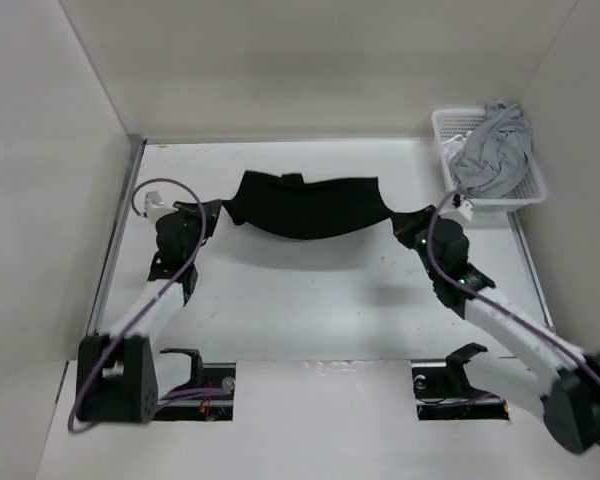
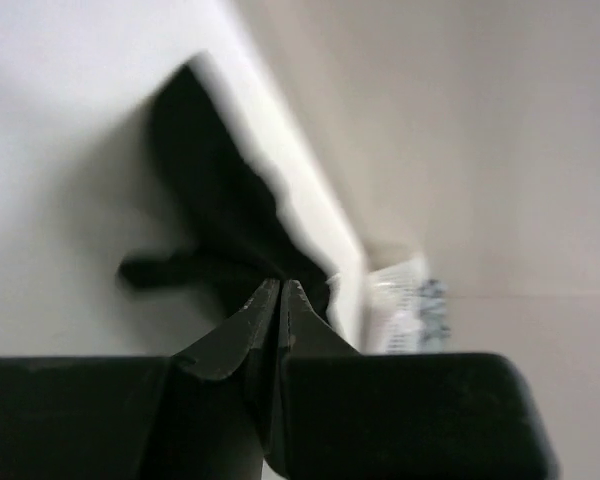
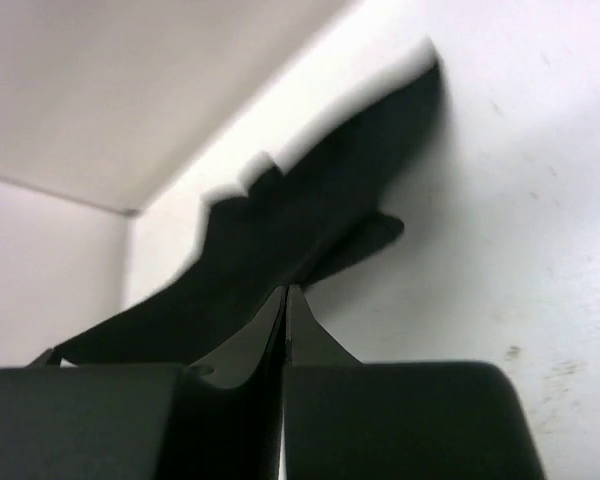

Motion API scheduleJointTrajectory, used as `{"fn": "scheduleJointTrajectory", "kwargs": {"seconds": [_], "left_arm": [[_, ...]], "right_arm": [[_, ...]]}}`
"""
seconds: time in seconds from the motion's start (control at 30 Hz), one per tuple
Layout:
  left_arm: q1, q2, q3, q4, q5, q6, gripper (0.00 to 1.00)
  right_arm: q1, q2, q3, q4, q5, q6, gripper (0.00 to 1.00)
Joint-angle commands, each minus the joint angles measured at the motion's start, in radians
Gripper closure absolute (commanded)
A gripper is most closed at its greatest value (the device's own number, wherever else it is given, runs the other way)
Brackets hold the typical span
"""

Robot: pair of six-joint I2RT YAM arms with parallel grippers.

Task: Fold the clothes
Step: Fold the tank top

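The clothes, one black short-sleeved shirt [image 1: 305, 205], hang stretched in a sagging band between my two grippers over the far part of the white table [image 1: 310, 300]. A shadow lies under the shirt. My left gripper [image 1: 223, 208] is shut on the shirt's left end, and in the left wrist view black fabric [image 2: 220, 200] runs away from the closed tips of that gripper [image 2: 281, 283]. My right gripper [image 1: 398, 222] is shut on the right end. In the right wrist view the cloth [image 3: 300, 220] spreads out from the pinched tips of the right gripper [image 3: 286, 289].
A white basket [image 1: 520, 200] stands at the back right corner with a light grey garment [image 1: 495, 145] heaped in it. It shows blurred in the left wrist view as the basket [image 2: 410, 310]. Pale walls enclose the table at the back and both sides.
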Motion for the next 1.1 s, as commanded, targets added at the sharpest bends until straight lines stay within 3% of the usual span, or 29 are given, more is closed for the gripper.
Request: {"fn": "scheduleJointTrajectory", "kwargs": {"seconds": [0.0, 0.23, 0.37, 0.5, 0.63, 0.83, 0.93, 1.07], "left_arm": [[0.008, -0.271, 0.036, -0.146, 0.000, 0.053, 1.00], [-0.033, -0.670, 0.258, -0.520, 0.017, 0.111, 1.00], [-0.055, -0.742, 0.386, -0.635, 0.002, 0.145, 1.00], [-0.052, -0.721, 0.377, -0.665, -0.004, 0.150, 1.00], [-0.038, -0.641, 0.280, -0.639, -0.006, 0.143, 1.00], [-0.006, -0.314, 0.197, -0.432, -0.024, 0.130, 1.00], [-0.004, -0.042, 0.293, -0.300, -0.076, 0.137, 1.00], [0.023, 0.251, 0.517, -0.267, -0.086, 0.148, 1.00]], "right_arm": [[0.056, -0.247, 0.047, -0.208, 0.123, -0.117, 1.00], [0.280, -0.539, 0.313, -0.512, 0.276, -0.212, 1.00], [0.491, -0.550, 0.471, -0.572, 0.413, -0.266, 1.00], [0.630, -0.480, 0.519, -0.557, 0.506, -0.340, 1.00], [0.515, -0.391, 0.456, -0.514, 0.404, -0.320, 1.00], [0.058, -0.114, 0.296, -0.268, -0.116, -0.179, 1.00], [-0.072, 0.138, 0.342, -0.119, -0.257, -0.147, 1.00], [-0.163, 0.442, 0.573, -0.086, -0.342, -0.133, 1.00]]}}
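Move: The tank top hangs between the two closed grippers, its middle about 20 cm to the right of the left hand, 8 cm ahead and 8 cm down; from the right hand it is some 20 cm to the left, 10 cm ahead and 8 cm down. The laundry basket stands about 29 cm right of the right hand, 25 cm ahead and 14 cm below. Both hands, grips kept, fling the tank top up and back about 30 cm, then swing down and forward. ##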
